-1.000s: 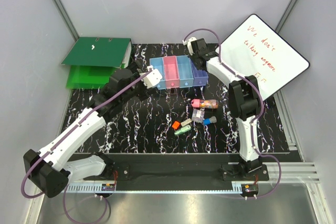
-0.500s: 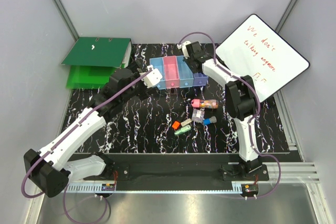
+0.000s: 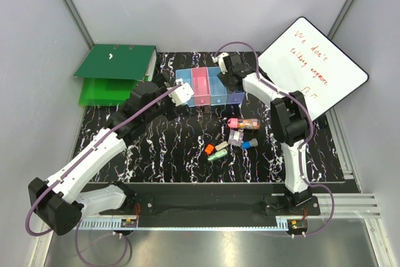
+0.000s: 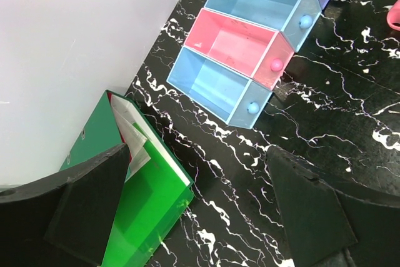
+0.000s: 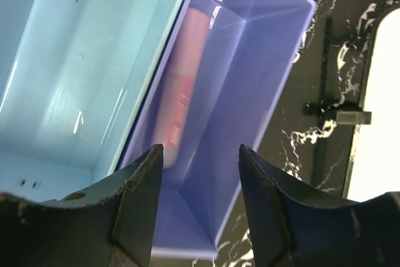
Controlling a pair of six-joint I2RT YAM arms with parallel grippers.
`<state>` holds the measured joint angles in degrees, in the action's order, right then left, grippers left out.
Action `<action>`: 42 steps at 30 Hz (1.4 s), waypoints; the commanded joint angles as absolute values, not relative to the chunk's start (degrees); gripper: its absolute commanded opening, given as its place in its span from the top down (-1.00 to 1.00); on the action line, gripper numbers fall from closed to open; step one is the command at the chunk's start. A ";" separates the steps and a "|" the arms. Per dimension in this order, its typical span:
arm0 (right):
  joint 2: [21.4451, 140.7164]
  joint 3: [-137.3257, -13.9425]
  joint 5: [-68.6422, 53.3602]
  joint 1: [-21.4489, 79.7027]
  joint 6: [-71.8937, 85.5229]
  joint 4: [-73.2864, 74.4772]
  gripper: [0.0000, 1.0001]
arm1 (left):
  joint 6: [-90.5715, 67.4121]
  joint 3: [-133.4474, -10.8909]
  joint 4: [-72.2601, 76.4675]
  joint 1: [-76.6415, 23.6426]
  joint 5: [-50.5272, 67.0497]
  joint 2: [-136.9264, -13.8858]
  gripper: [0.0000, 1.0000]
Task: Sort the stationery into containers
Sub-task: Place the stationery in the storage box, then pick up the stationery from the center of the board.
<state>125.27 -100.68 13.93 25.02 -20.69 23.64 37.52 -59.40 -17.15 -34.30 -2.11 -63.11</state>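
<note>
The containers [image 3: 211,87] are a joined row of blue, pink, blue and purple bins at the back of the table. My right gripper [image 5: 200,154] hangs open right over the purple bin [image 5: 269,73], above the bins in the top view [image 3: 226,74]. A blurred pink stick [image 5: 181,85] lies free inside that bin along its left wall, clear of both fingers. More stationery lies loose in front of the bins: a pink-capped tube [image 3: 242,123], clear [image 3: 235,137], blue [image 3: 250,144], beige [image 3: 221,146], orange [image 3: 209,149] and green [image 3: 217,154] pieces. My left gripper [image 4: 197,154] is wide open and holds nothing, just left of the leftmost blue bin [image 4: 212,85].
Green binders [image 3: 115,70] lie at the back left, close to my left gripper's left finger [image 4: 94,198]. A whiteboard [image 3: 312,67] with red writing leans at the back right. The marbled black mat [image 3: 169,148] ends at a metal rail along the near edge.
My right gripper has moved slightly down and toward the front over the bins, and its jaws have spread apart. The left arm has not moved.
</note>
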 commanded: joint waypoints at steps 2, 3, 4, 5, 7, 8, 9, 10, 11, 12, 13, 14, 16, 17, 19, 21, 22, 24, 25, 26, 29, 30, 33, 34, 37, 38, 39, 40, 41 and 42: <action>116.29 -100.02 13.80 25.58 -21.27 24.17 -0.19 | 37.97 -58.27 -17.84 -34.01 1.93 -62.84 -0.98; 114.71 -100.11 13.80 25.58 -21.62 24.52 -0.19 | 38.40 -58.01 -18.45 -34.01 2.89 -63.19 -0.98; 113.83 -100.28 13.80 25.58 -21.71 25.13 -0.19 | 39.28 -57.66 -19.41 -34.01 3.34 -63.28 -0.98; 112.95 -100.72 13.80 25.58 -21.80 25.48 -0.19 | 39.64 -57.48 -19.86 -34.01 3.51 -63.46 -0.98; 110.31 -101.16 13.80 25.58 -22.15 26.45 -0.19 | 40.95 -57.39 -22.39 -34.10 4.83 -64.51 -0.98; 108.48 -101.60 13.71 25.58 -22.06 26.72 -0.19 | 41.04 -57.65 -23.20 -34.19 5.01 -65.03 -0.98; 107.50 -101.78 13.62 25.58 -22.41 26.98 -0.19 | 40.87 -58.00 -23.99 -34.28 4.57 -66.43 -0.98; 106.36 -101.95 13.97 25.58 -22.50 27.24 -0.19 | 40.09 -58.62 -25.82 -35.23 3.53 -67.49 -0.98; 104.43 -102.21 14.41 25.58 -22.50 27.42 -0.19 | 38.60 -59.49 -26.80 -35.77 1.78 -68.89 -0.98; 103.46 -102.48 15.11 25.58 -22.24 27.33 -0.20 | 36.58 -61.85 -27.76 -36.12 -1.46 -72.30 -0.98; 102.40 -102.74 16.07 25.58 -22.32 27.51 -0.20 | 32.04 -63.62 -31.60 -36.65 -2.28 -74.25 -0.98; 100.30 -103.01 16.43 25.49 -22.41 27.34 -0.20 | 29.30 -65.55 -34.08 -36.82 -2.46 -76.36 -0.98; 98.27 -103.18 17.57 25.58 -22.41 27.42 -0.20 | 20.97 -70.47 -40.32 -37.44 -1.76 -81.98 -0.98; 96.35 -103.10 18.01 25.58 -22.41 27.33 -0.20 | 18.48 -71.62 -41.65 -37.70 -1.50 -83.39 -0.98; 94.49 -102.83 18.71 25.58 -23.02 27.42 -0.21 | 12.95 -73.39 -43.41 -38.84 -0.97 -86.04 -0.98; 92.12 -101.96 19.59 25.58 -24.07 27.42 -0.22 | 9.95 -74.26 -44.21 -40.07 -2.19 -87.97 -0.98; 91.41 -101.52 19.95 25.58 -24.43 27.51 -0.22 | 7.58 -74.53 -44.56 -40.43 -2.28 -88.76 -0.98; 89.48 -100.46 20.56 25.58 -25.57 27.33 -0.22 | 5.28 -74.71 -45.87 -41.13 -1.68 -90.86 -0.97; 89.04 -100.11 20.74 25.58 -25.75 27.33 -0.22 | 3.53 -74.62 -46.14 -41.22 -0.80 -91.66 -0.98; 88.34 -99.85 21.09 25.49 -25.93 27.25 -0.22 | 2.91 -74.45 -46.32 -41.48 -0.36 -92.28 -0.98; 87.63 -99.93 21.80 25.58 -25.84 27.33 -0.23 | 2.55 -74.53 -46.23 -44.20 -0.35 -94.74 -0.98; 87.63 -99.93 21.80 25.58 -25.84 27.33 -0.23 | 2.46 -75.31 -46.23 -45.69 -0.35 -96.31 -0.98; 87.36 -99.93 21.80 25.58 -26.19 27.42 -0.23 | 1.24 -77.43 -46.49 -47.63 -0.35 -100.54 -0.98; 87.36 -99.84 21.80 25.49 -26.37 27.33 -0.23 | 0.97 -78.04 -46.49 -47.90 -0.44 -101.68 -0.98; 87.19 -99.84 21.71 25.58 -27.16 27.25 -0.24 | 0.18 -80.15 -46.49 -48.43 -0.97 -105.99 -0.98; 87.01 -99.84 21.36 25.58 -27.42 27.25 -0.23 | 0.18 -81.46 -46.41 -48.51 -0.71 -108.17 -0.98; 87.01 -99.76 21.27 25.58 -27.51 27.16 -0.23 | 0.18 -82.08 -46.49 -48.52 -0.36 -109.15 -0.98; 86.84 -99.67 21.18 25.58 -27.51 27.25 -0.23 | 0.18 -82.61 -46.49 -48.52 -0.35 -110.03 -0.98; 86.66 -99.49 20.83 25.58 -27.51 27.16 -0.23 | 0.26 -83.40 -46.49 -48.60 -0.35 -111.43 -0.98; 86.49 -99.41 20.57 25.58 -27.51 27.25 -0.24 | -1.48 -83.58 -46.49 -48.86 -0.35 -111.88 -0.98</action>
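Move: The black-and-orange marker lies about 13 cm right of the left hand, 4 cm back and some 26 cm below. The beige stick is about 3 cm right of the marker and 1 cm nearer the base; the green stick is 2 cm right of the marker and 5 cm nearer. The pink stick, already in the purple drawer, lies about 3 cm ahead, 2 cm left and 6 cm below the right hand, with the neighbouring blue drawer's middle some 6 cm left and 1 cm ahead. The black-and-orange marker draws the left hand: fingers wide open and empty, it sinks about 23 cm while easing right and back, its wrist tipping some 55 degrees until the fingers point nearly straight down, just left of the orange end. From above the pink stick the right hand climbs some 30 cm, drifting a little back and left as its fingers tilt up, still part-open, then hovers. ##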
